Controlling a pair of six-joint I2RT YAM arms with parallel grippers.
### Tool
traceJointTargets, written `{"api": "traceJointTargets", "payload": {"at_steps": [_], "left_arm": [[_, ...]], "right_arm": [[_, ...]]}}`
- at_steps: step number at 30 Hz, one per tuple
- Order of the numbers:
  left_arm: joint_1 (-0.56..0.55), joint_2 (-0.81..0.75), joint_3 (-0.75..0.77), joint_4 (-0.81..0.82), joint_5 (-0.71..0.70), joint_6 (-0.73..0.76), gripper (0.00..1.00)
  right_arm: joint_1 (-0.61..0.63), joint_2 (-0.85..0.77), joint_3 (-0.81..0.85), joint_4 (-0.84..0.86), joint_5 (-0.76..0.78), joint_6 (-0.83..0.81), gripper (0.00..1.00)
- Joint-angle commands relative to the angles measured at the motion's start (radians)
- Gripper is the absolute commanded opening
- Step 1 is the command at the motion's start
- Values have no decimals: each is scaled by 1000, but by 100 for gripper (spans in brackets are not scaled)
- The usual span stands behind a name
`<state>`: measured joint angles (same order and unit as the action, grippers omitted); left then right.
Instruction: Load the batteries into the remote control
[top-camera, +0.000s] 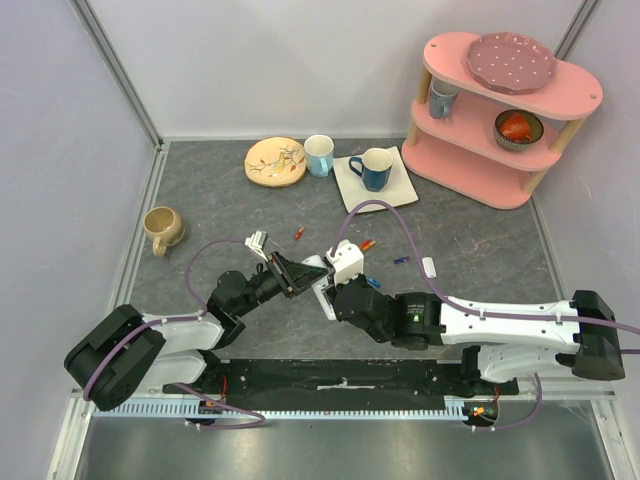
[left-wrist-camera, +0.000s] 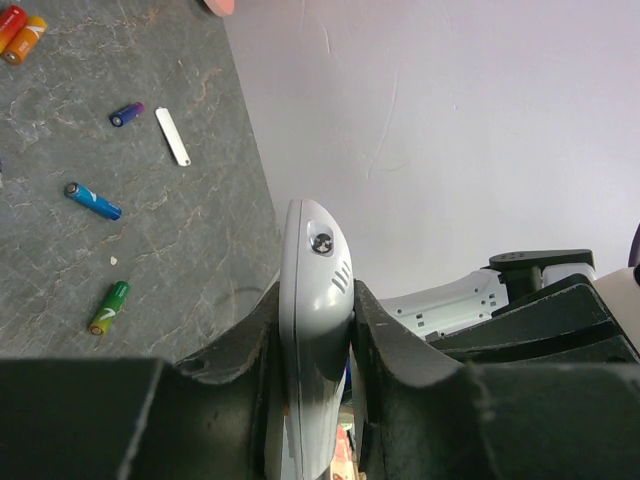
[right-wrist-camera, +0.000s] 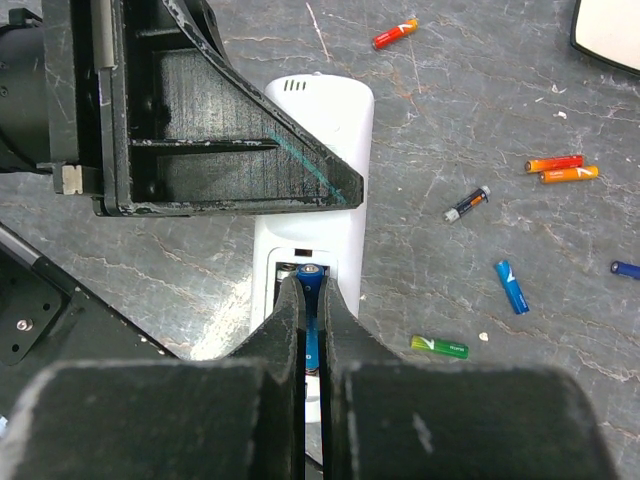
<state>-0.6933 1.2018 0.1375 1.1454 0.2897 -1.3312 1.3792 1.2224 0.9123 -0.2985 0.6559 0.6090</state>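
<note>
The white remote control (right-wrist-camera: 318, 120) lies over the grey table, its dark battery recess facing up. My left gripper (left-wrist-camera: 316, 300) is shut on the remote control's (left-wrist-camera: 315, 250) sides, near its vented end. My right gripper (right-wrist-camera: 310, 283) is shut on a blue battery (right-wrist-camera: 309, 272), whose tip sits inside the recess. In the top view the two grippers meet at the remote control (top-camera: 323, 296) in the middle of the table. Loose batteries lie to the right: a green one (right-wrist-camera: 439, 346), a blue one (right-wrist-camera: 509, 286), a dark one (right-wrist-camera: 467, 203) and two orange ones (right-wrist-camera: 560, 168).
A small white cover piece (top-camera: 428, 267) lies just behind my right arm. At the back stand a tan mug (top-camera: 162, 228), a patterned plate (top-camera: 275, 161), a light mug (top-camera: 319, 154) and a blue mug on a white tray (top-camera: 398, 185). A pink shelf (top-camera: 500, 100) fills the back right corner.
</note>
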Motion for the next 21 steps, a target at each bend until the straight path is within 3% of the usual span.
{"api": "traceJointTargets", "payload": {"at_steps": [1, 6, 13, 21], "left_arm": [[-3, -34, 62, 137, -21, -11, 2], [-3, -45, 59, 135, -20, -8, 2], [-3, -48, 54, 137, -24, -10, 2], [-3, -27, 54, 128, -17, -8, 2]], "right_arm": [[7, 28, 25, -60, -6, 57, 1], [6, 28, 30, -71, 8, 66, 11], [6, 32, 37, -83, 14, 71, 14], [6, 37, 63, -103, 43, 75, 26]]}}
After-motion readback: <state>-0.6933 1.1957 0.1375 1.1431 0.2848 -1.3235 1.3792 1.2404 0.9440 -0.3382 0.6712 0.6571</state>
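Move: The right hand pinches a blue battery in the remote's open compartment, whose middle lies some 1 cm ahead of its hand point and 1 cm below. On the table about 14 cm lower, the green battery is roughly 4 cm ahead and 11 right, the light-blue one 11 ahead and 13 right, the black one 14 ahead and 7 right. From the left hand, gripping the remote, the compartment is about 5 cm back and 2 right, nearly level. Staying at the compartment, the right fingers open about a quarter, letting go of the battery; the left keeps its grip. ##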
